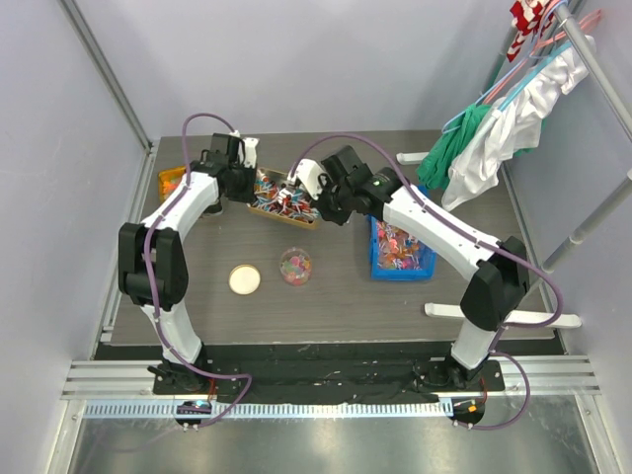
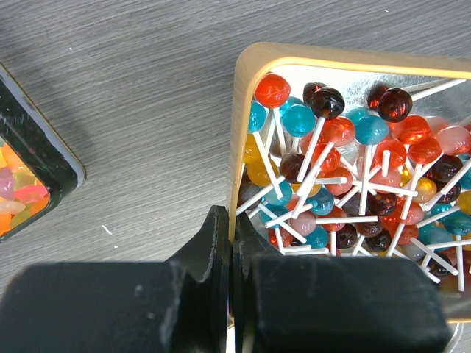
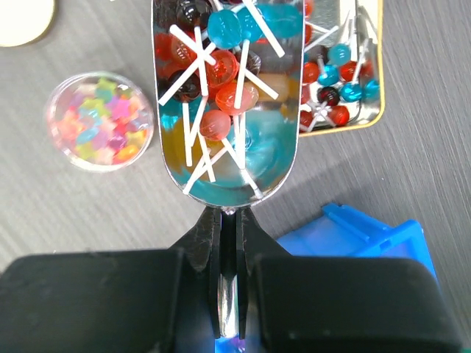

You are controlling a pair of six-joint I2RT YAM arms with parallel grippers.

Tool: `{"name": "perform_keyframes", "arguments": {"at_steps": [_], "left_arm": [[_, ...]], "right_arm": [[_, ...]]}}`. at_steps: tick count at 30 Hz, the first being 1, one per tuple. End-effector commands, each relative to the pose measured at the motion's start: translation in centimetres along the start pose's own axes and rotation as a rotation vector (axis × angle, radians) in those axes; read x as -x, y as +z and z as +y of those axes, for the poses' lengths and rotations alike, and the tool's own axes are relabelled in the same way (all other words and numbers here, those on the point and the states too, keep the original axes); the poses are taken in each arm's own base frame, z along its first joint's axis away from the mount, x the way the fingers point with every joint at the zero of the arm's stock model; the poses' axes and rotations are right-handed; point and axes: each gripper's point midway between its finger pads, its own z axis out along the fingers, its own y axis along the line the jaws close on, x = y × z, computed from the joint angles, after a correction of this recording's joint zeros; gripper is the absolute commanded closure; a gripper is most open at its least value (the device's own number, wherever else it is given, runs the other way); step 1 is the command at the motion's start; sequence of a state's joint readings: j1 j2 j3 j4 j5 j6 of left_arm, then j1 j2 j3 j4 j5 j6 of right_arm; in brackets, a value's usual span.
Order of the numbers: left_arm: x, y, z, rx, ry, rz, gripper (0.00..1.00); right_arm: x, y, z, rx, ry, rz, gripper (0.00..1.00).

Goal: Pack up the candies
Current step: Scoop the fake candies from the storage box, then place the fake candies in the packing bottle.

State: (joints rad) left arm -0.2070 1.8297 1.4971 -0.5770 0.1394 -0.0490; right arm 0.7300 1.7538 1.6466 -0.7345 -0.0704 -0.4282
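Candies here are lollipops (image 2: 346, 176) with white sticks, piled in a tan-rimmed metal tray (image 2: 239, 110) at the back of the table (image 1: 259, 210). My left gripper (image 2: 232, 228) is shut on that tray's left rim. My right gripper (image 3: 237, 217) is shut on the handle of a shiny metal scoop (image 3: 250, 158). The scoop carries several red, blue and dark lollipops (image 3: 221, 66) and sits partly over the tray's near end (image 3: 372, 110). A round clear cup (image 3: 55, 95) of small multicoloured sweets stands on the table left of the scoop.
A blue bin (image 1: 375, 265) with wrapped sweets sits right of the tray. A round cream lid (image 1: 244, 279) lies beside the cup (image 1: 295, 265). A dark-rimmed container of orange and yellow gummies (image 2: 22, 198) stands left of the tray. Clothes on hangers (image 1: 494, 138) hang at the back right.
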Motion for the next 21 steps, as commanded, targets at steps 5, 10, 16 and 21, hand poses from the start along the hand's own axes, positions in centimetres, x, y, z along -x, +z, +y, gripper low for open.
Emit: {"name": "perform_keyframes", "arguments": {"at_steps": [5,10,16,21], "left_arm": [[3.2,-1.3,0.3,0.004,-0.017,-0.108,1.0],[3.1,-1.2,1.1,0.026,-0.026,-0.103,1.0],[2.9,-0.9,1.6,0.038,-0.033,-0.092,1.0],[2.8,-0.9,1.9,0.044,-0.04,-0.089,1.0]], "right_arm": [[-0.2,-4.1,2.2,0.098,-0.117,-0.001,0.99],[-2.6,-4.5,4.0,0.137,-0.214,0.103,0.99],[-4.5,-4.5,6.2,0.168,-0.31,0.202,0.99],[-6.1,-3.6,6.0,0.133,-0.364,0.308,0.99]]}}
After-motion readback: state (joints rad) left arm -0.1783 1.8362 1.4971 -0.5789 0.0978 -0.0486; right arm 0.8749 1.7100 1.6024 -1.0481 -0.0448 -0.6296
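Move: The clear round storage box with gummies lies some 11 cm back and 7 cm left of the right hand, about 14 cm below; that hand holds the loaded scoop, its bowl off to the left. The lollipop tray is 5 cm ahead and 8 cm left, the blue bin 4 cm back and 18 cm right. From the left hand, which holds the tray's left rim, the storage box is about 15 cm back and 11 cm right, the gummy tray 1 cm ahead and 13 cm left. The right hand keeps its grip on the scoop handle and draws it back towards the base about 9 cm, drifting some 2 cm right, away from the lollipop tray; it rises a centimetre at first and then sinks nearly 4 cm, while the wrist swings counter-clockwise about 15 degrees and its left side tips down nearly 20, bringing the loaded bowl over the storage box. Meanwhile the left hand, still pinching the tray's left rim, takes the tray about 2 cm left towards the gummy tray. ##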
